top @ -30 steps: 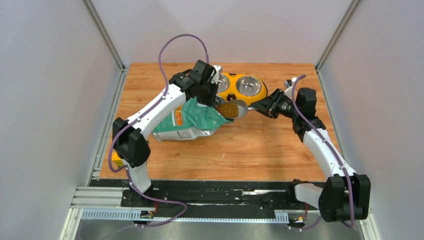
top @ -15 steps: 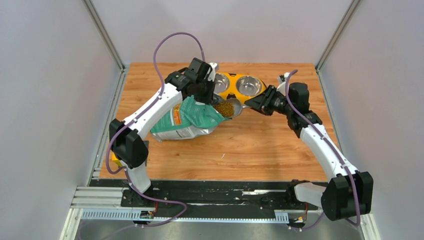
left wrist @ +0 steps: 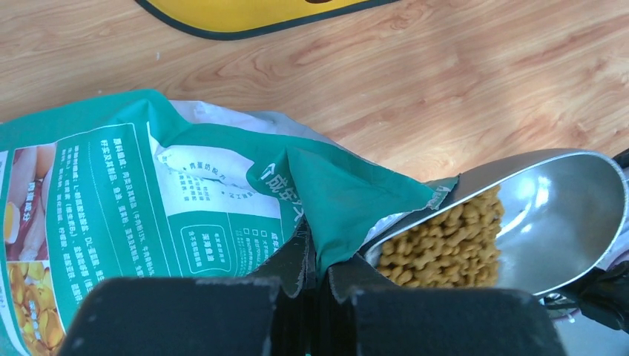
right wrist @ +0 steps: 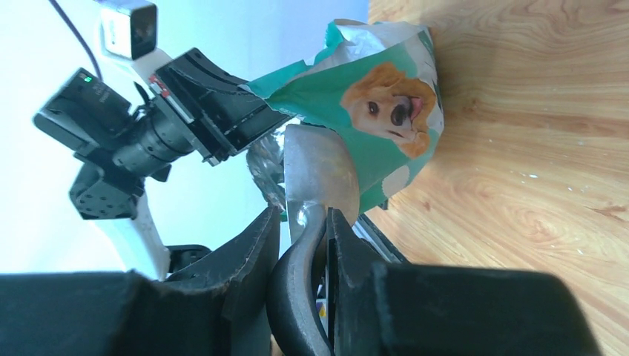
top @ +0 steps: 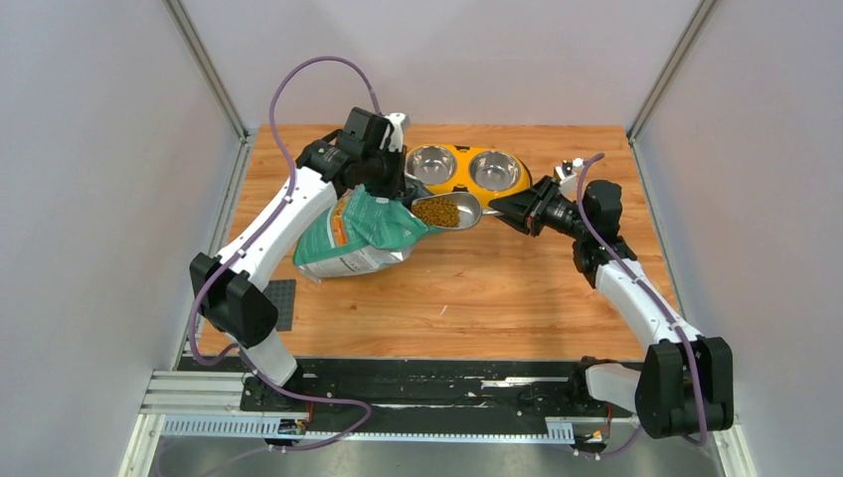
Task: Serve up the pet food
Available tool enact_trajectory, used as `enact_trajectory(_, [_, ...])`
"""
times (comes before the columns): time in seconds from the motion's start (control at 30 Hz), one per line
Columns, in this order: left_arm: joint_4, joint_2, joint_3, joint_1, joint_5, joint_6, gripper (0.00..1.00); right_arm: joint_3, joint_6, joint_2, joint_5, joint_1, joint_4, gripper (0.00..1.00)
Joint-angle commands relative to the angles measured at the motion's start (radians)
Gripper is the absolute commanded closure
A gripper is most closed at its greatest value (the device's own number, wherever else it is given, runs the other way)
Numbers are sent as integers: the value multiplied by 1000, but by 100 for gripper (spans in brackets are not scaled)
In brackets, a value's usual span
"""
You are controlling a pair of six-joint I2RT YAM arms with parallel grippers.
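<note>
The teal-green pouch [top: 350, 237] [left wrist: 111, 193] [right wrist: 371, 104] lies on the wooden table. My left gripper [top: 383, 189] [left wrist: 319, 256] is shut on its torn top edge and holds the mouth up. A metal scoop [top: 442, 212] [left wrist: 564, 208] filled with the pet food [top: 435, 212] [left wrist: 445, 241], small brown kibble, sits just outside the pouch mouth, right in front of the yellow double feeder [top: 467, 169]. The scoop's dark handle [right wrist: 300, 297] is clamped between the fingers of my right gripper [top: 500, 207] [right wrist: 304, 215]. Both steel bowls look empty.
A dark square plate [top: 279, 301] lies on the table beside the left arm's elbow. Grey walls close in the table on the left, right and back. A black rail [top: 427, 383] runs along the near edge.
The left gripper has pulled the pouch top to the left. The right gripper has followed to the left with the full scoop, which still sits at the pouch mouth.
</note>
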Motion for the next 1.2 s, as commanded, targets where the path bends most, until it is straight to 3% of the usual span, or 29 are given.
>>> enact_trajectory(0.0, [50, -111, 13, 34, 10, -11, 100, -21, 128, -58, -10, -28, 185, 100])
enact_trajectory(0.5, [57, -135, -13, 77, -3, -24, 100, -52, 304, -44, -50, -57, 439, 100])
enact_trajectory(0.67, [70, -152, -30, 94, -9, -26, 100, -44, 322, -55, -57, -88, 444, 100])
enact_trajectory(1.17, [113, -176, -92, 102, 97, -17, 100, -17, 249, 98, -66, -336, 416, 100])
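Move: The right bowl of the yellow feeder, the likely destination for the loaded scoop, lies some 21 cm ahead of the right hand, 3 cm to its right and 22 cm below. The feeder's left bowl is about 22 cm ahead and 14 cm left; the bag mouth is level with the hand, 17 cm left. From the left hand, the pet food bag's body is 12 cm left, 5 cm back and 16 cm lower, and the right bowl 17 cm ahead, 23 cm right. The scoop, heaped with kibble and with its front end still at the bag mouth, is lifted about 5 cm by the right hand, rolling some 10 degrees so its left side rises, then carried about 8 cm right, forward and slightly down, turning clockwise. The left hand keeps its pinch on the bag's rim and draws it some 3 cm left and a little up. ##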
